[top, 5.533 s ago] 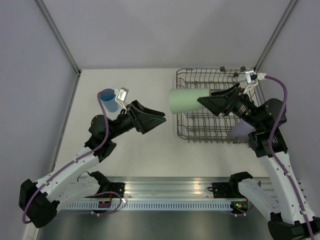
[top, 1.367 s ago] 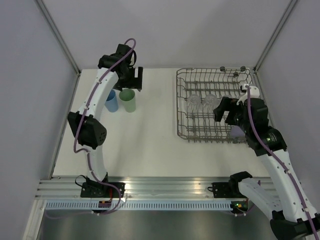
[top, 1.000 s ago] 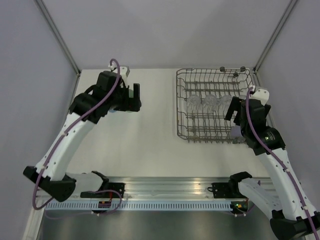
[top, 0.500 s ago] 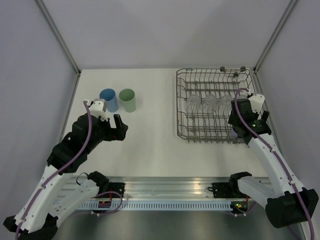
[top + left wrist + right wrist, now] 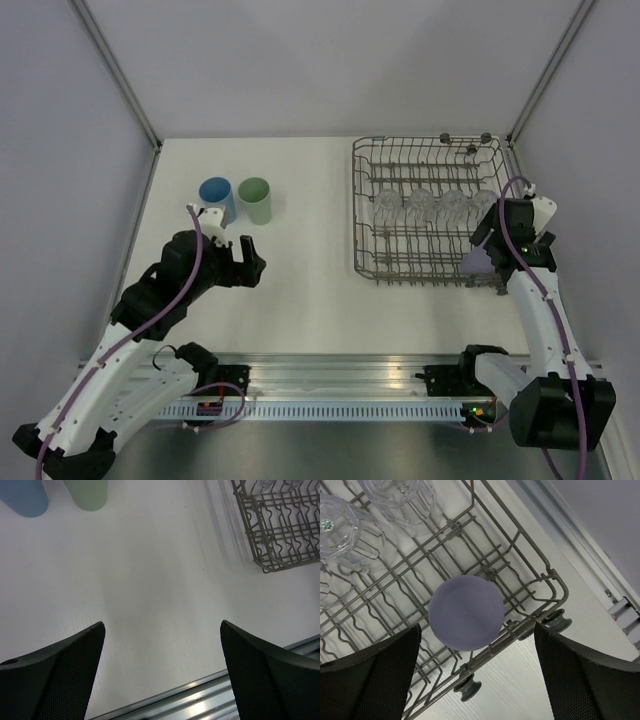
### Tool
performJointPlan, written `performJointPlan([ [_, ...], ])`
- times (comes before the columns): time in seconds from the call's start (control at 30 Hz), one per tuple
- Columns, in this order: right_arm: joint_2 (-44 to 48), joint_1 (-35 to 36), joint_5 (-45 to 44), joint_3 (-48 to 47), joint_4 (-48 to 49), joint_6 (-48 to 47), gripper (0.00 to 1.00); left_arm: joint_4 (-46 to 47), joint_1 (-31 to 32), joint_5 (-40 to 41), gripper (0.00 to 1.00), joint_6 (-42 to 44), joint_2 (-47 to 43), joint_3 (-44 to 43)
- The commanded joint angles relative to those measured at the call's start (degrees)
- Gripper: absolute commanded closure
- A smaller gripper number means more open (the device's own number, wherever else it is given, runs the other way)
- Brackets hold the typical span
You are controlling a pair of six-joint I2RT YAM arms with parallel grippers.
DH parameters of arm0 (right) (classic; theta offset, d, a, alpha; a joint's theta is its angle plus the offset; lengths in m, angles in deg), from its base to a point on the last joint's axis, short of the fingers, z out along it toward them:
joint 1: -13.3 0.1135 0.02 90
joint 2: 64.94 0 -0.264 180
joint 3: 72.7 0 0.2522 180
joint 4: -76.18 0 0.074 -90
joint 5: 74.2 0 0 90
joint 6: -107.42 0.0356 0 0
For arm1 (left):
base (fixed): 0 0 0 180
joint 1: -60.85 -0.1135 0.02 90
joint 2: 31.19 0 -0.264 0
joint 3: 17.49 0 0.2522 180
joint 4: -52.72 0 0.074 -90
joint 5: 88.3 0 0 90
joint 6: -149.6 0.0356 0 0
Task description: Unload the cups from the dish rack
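Observation:
The grey wire dish rack (image 5: 366, 215) stands at the right. A row of clear glasses (image 5: 420, 203) sits across it, and a lilac cup (image 5: 474, 261) rests upside down in its near right corner. My right gripper (image 5: 492, 245) hangs open over that corner. In the right wrist view the lilac cup (image 5: 465, 612) lies bottom up between and below the open right gripper (image 5: 477, 626), with clear glasses (image 5: 340, 527) beyond. A blue cup (image 5: 215, 198) and a pale green cup (image 5: 255, 199) stand upright on the table at the left. My left gripper (image 5: 249, 264) is open and empty, nearer than them.
The rack's black wheels (image 5: 468, 688) hang along its near edge by the lilac cup. In the left wrist view the blue cup (image 5: 22, 497), the green cup (image 5: 87, 492) and the rack's corner (image 5: 272, 555) show far off. A metal rail (image 5: 330, 375) runs along the near table edge.
My left arm has drawn back from the blue and green cups toward the near left. The right gripper has shifted right to hang over the lilac cup. Both grippers are open.

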Motion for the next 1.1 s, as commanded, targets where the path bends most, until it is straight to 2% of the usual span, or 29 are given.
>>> performJointPlan([
  [0.0,-1.2,-2.2,6.3,0.4,3.6,-0.4,0.02,3.2,0.2,-2.7,0.00,1.0,-0.2,0.1],
  [0.1,-3.3,-4.4,11.2,0.4,4.8,-1.2,0.04,3.3,0.2,-3.3,0.00,1.1,0.0,0.1],
  [0.3,-5.9,-4.9,11.7,0.0,5.0,-1.9,0.07,3.4,0.2,-4.5,0.00,1.5,0.0,0.4],
  [0.4,-6.6,-4.9,11.2,-0.1,5.0,-2.3,0.13,3.5,0.2,-4.8,0.00,1.6,0.0,0.4],
  [0.5,-7.0,-4.9,11.2,-0.2,4.5,-2.6,0.24,3.6,0.2,-4.9,0.00,1.5,0.0,0.5],
  [0.6,-6.1,-4.9,9.9,-0.2,4.6,-2.8,0.42,3.6,0.2,-5.0,0.00,1.6,0.0,0.5],
  [0.67,-5.4,-4.9,9.7,-0.3,4.5,-3.0,0.46,3.6,0.2,-5.0,0.00,1.7,0.1,0.5],
  [0.9,-2.5,-4.9,8.9,-2.3,2.0,-3.8,0.51,3.7,0.2,-4.8,0.00,1.6,0.0,0.5],
  [1.07,0.1,-4.9,9.8,-7.4,-1.3,-4.4,0.52,3.6,0.2,-4.2,0.00,0.9,-0.2,0.1],
])
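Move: The purple cup, bottom up near the front of the rack, lies just below the right hand: about 2 cm ahead, 1 cm to its left and 5 cm down. The nearest clear glass stands some 11 cm farther out than the purple cup, the second glass about 7 cm to the left of that one. The rack's near right corner is roughly 4 cm nearer than the cup and 7 cm to its right. From the left hand the purple cup is some 43 cm right, 8 cm ahead and 12 cm lower. The purple cup gets taken from above: the right hand sinks about 3 cm with some 2 cm forward, tilting slightly, the open fingers coming down either side of the cup's upturned bottom end. They close and pinch it between the pads, then the hand rises straight up again by roughly 2.5 cm, keeping its grip. ##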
